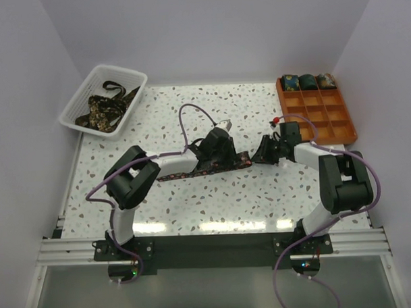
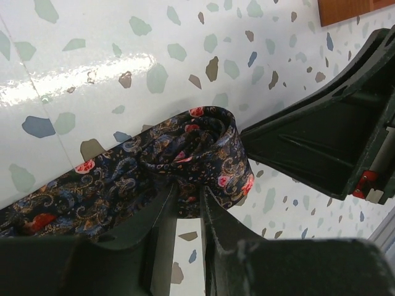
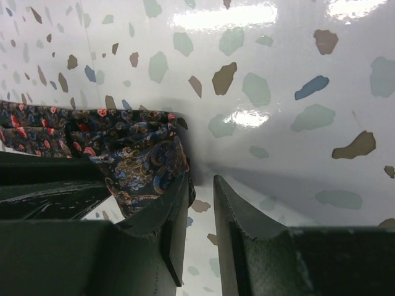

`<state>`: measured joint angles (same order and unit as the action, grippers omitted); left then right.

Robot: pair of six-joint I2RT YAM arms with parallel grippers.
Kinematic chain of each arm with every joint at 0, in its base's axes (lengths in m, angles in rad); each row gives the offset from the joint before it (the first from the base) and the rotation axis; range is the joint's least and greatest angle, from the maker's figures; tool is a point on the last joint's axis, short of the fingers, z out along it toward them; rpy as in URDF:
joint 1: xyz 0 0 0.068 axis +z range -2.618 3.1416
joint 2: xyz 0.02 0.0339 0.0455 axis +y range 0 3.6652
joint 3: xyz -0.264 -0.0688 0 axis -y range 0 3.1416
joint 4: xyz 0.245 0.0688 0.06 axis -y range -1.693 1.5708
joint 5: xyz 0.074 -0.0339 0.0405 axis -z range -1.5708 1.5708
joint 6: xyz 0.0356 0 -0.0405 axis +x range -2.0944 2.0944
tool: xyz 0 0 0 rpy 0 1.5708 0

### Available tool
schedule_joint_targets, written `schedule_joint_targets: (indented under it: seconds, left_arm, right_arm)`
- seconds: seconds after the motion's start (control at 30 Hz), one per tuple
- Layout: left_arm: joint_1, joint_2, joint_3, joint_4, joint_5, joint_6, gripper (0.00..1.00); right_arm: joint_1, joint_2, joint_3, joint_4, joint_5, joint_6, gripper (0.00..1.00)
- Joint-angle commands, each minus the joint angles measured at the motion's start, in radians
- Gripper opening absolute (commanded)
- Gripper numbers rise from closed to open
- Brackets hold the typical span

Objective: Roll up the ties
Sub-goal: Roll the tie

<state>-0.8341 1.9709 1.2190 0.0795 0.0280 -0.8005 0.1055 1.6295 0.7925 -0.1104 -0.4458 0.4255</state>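
One dark paisley tie [image 1: 241, 161] lies across the middle of the table, its end folded over into a loose curl [image 2: 207, 139]. My left gripper [image 2: 190, 192] is slightly open over the near edge of that curl, with nothing pinched between its tips; from above it sits over the tie [image 1: 222, 152]. My right gripper [image 3: 200, 179] faces it from the right [image 1: 265, 152]. Its jaws stand a narrow gap apart with bare table between them. The tie's end [image 3: 139, 154] bunches against the outer side of its left finger [image 3: 176, 203].
A white mesh basket [image 1: 74, 108] at the back left holds more loose ties [image 1: 106, 110]. An orange gridded tray [image 1: 339, 125] at the back right has three rolled ties [image 1: 306, 81] in its far row. White walls stand close on three sides.
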Motion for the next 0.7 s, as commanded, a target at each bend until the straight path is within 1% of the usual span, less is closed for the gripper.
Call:
schedule_joint_targets:
  seconds: [0.0, 0.17, 0.2, 0.67]
  left_arm:
    - [-0.005, 0.002, 0.011, -0.003, -0.025, 0.012, 0.26]
    - [-0.003, -0.009, 0.008, -0.021, -0.025, 0.023, 0.26]
    - [-0.003, -0.012, 0.008, -0.027, -0.048, 0.024, 0.26]
    - [0.018, -0.053, -0.018, -0.067, -0.076, 0.050, 0.31]
  right_arm:
    - [-0.001, -0.029, 0.027, 0.044, -0.071, -0.013, 0.26]
    - [0.006, -0.057, 0.034, 0.037, -0.117, -0.013, 0.25]
    - [0.010, -0.060, 0.034, 0.037, -0.120, -0.013, 0.25]
    - [0.083, -0.086, 0.062, 0.008, -0.110, -0.001, 0.25]
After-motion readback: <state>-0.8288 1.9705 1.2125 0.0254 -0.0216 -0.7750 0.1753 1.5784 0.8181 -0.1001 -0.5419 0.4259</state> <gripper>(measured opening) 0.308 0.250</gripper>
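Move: The rolled end of the tie stands between the hands: about 3 cm to the left of the right hand, level with it in reach and height, and from the left hand some 3 cm to the right, 1 cm ahead and 2 cm lower. The middle of the tie's flat tail lies about 11 cm left of the left hand, 3 cm nearer the base and 4 cm lower. The wooden tray's middle is roughly 20 cm ahead and 21 cm right of the right hand. Leftward and up by nearly equal amounts, about 5 cm in all, the right hand comes with its nearly shut fingers from low against the roll's right side to its upper part, turning slightly counter-clockwise and pushing the roll left. The left fingertips, still on the roll's left part, yield slowly leftward and down by about 2 cm, with a slight roll of the wrist. ##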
